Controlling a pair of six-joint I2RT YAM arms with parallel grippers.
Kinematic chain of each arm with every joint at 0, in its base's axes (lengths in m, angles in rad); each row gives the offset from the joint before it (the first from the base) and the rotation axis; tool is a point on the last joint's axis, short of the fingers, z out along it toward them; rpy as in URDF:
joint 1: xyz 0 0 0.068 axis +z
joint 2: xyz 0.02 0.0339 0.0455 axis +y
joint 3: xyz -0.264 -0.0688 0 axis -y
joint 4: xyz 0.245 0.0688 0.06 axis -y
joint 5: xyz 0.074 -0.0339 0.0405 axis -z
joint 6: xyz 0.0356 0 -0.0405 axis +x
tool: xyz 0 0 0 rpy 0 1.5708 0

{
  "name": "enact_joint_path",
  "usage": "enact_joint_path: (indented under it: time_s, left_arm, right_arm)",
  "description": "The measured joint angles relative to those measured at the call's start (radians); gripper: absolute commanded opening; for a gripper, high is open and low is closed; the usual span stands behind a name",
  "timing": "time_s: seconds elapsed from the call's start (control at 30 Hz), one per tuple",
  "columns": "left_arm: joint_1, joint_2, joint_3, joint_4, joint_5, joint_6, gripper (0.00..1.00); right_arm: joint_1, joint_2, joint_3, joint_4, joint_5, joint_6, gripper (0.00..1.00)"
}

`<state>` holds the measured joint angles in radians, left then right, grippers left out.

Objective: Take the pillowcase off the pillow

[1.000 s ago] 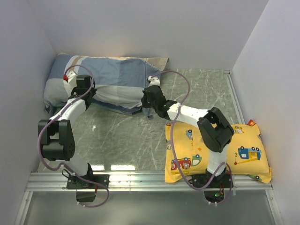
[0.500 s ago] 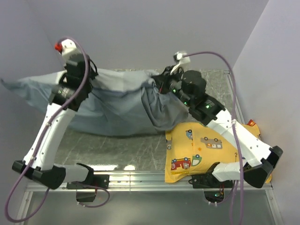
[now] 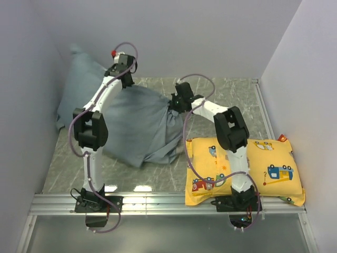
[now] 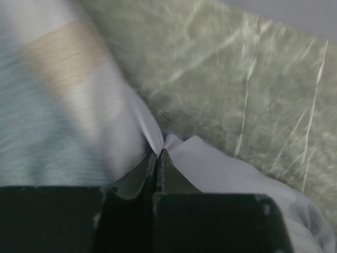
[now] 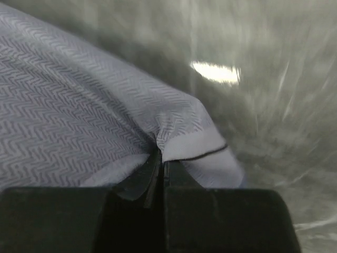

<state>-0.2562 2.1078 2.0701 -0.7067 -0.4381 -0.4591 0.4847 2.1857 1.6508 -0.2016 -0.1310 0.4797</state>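
Observation:
The pillowcase [image 3: 134,124] shows its plain dusty blue-grey side and lies in a loose heap from the back-left corner to the table's middle. My left gripper [image 3: 126,81] is shut on a fold of it near the back wall. In the left wrist view the closed fingertips [image 4: 158,154] pinch pale cloth, with blue and beige patchwork [image 4: 58,79] beside it. My right gripper [image 3: 172,107] is shut on the case's bunched right edge; the right wrist view shows herringbone-weave fabric [image 5: 79,100] caught at the tips [image 5: 161,154]. The pillow is in plain view at the front right.
A yellow pillow printed with cartoon vehicles [image 3: 247,168] lies at the front right, under the right arm. White walls [image 3: 295,68] close in the left, back and right sides. Grey marble tabletop [image 3: 231,100] shows at the back right. A metal rail [image 3: 158,201] runs along the near edge.
The case lay patchwork-side up at the back left. Both arms lifted and stretched it wide, and it now hangs lower, blue-grey side out, with the left gripper nearer the back wall.

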Motion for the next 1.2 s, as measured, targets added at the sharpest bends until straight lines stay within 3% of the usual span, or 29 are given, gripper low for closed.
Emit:
enact_joint_path:
  time_s: [0.03,0.13,0.2,0.23,0.3,0.33,0.43,0.53,0.87,1.0,1.2]
  left_arm:
    - [0.002,0.026,-0.019,0.018,0.026,-0.004,0.09]
    - [-0.001,0.041,-0.039,0.054,0.089,-0.007,0.39]
    - [-0.005,0.008,-0.039,0.077,0.116,-0.001,0.63]
    - [-0.006,-0.019,-0.040,0.081,0.134,0.002,0.69]
    - [-0.014,-0.078,-0.041,0.087,0.160,0.003,0.78]
    - [-0.020,-0.113,-0.043,0.093,0.169,0.004,0.79]
    - [-0.057,-0.235,-0.070,0.112,0.177,0.033,0.82]
    - [-0.125,-0.357,-0.125,0.111,0.162,0.063,0.83]
    - [-0.403,-0.663,-0.581,0.034,0.055,0.098,0.86]
    - [-0.446,-0.695,-0.697,0.013,0.046,0.098,0.86]
    - [-0.451,-0.675,-0.721,0.008,0.013,0.097,0.84]
  right_arm:
    - [0.000,0.019,0.003,-0.027,-0.016,0.009,0.02]
    - [0.003,0.023,0.052,-0.113,-0.039,0.013,0.10]
    - [0.002,0.016,0.098,-0.134,-0.039,0.013,0.23]
    - [0.000,0.011,0.117,-0.138,-0.036,0.011,0.33]
    - [-0.005,0.001,0.147,-0.140,-0.025,0.007,0.43]
    - [-0.008,-0.003,0.156,-0.140,-0.020,0.002,0.53]
    - [-0.017,-0.035,0.163,-0.151,0.002,-0.002,0.70]
    - [-0.029,-0.063,0.169,-0.167,0.019,-0.006,0.77]
    - [-0.037,-0.309,0.151,-0.192,0.070,-0.024,0.83]
    - [-0.032,-0.483,0.013,-0.133,0.061,-0.019,0.82]
    - [0.062,-0.646,-0.273,-0.048,0.066,0.003,0.81]
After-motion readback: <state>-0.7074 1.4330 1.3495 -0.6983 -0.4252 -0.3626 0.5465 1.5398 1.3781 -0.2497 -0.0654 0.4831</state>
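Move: The left fingers pinch the pillowcase's far edge; its right end is centred about 18 cm back and 17 cm to that hand's right, some 15 cm lower, with the pillow's middle 14 cm back and 6 cm left. The right fingers hold the far right corner, near the table: that end's middle is 13 cm back and 1 cm left, its near corner 27 cm back and 2 cm right, both slightly lower. Both hands let go of the cloth and open wide: the left after a short dip, then in an arc up about 15 cm, back some 23 cm and to the right about 12, turning clockwise some 30 degrees and sinking again to hover over the case's right end. The right lifts some 24 cm, then draws back about 10 and begins to sink, fingers tipping up. ##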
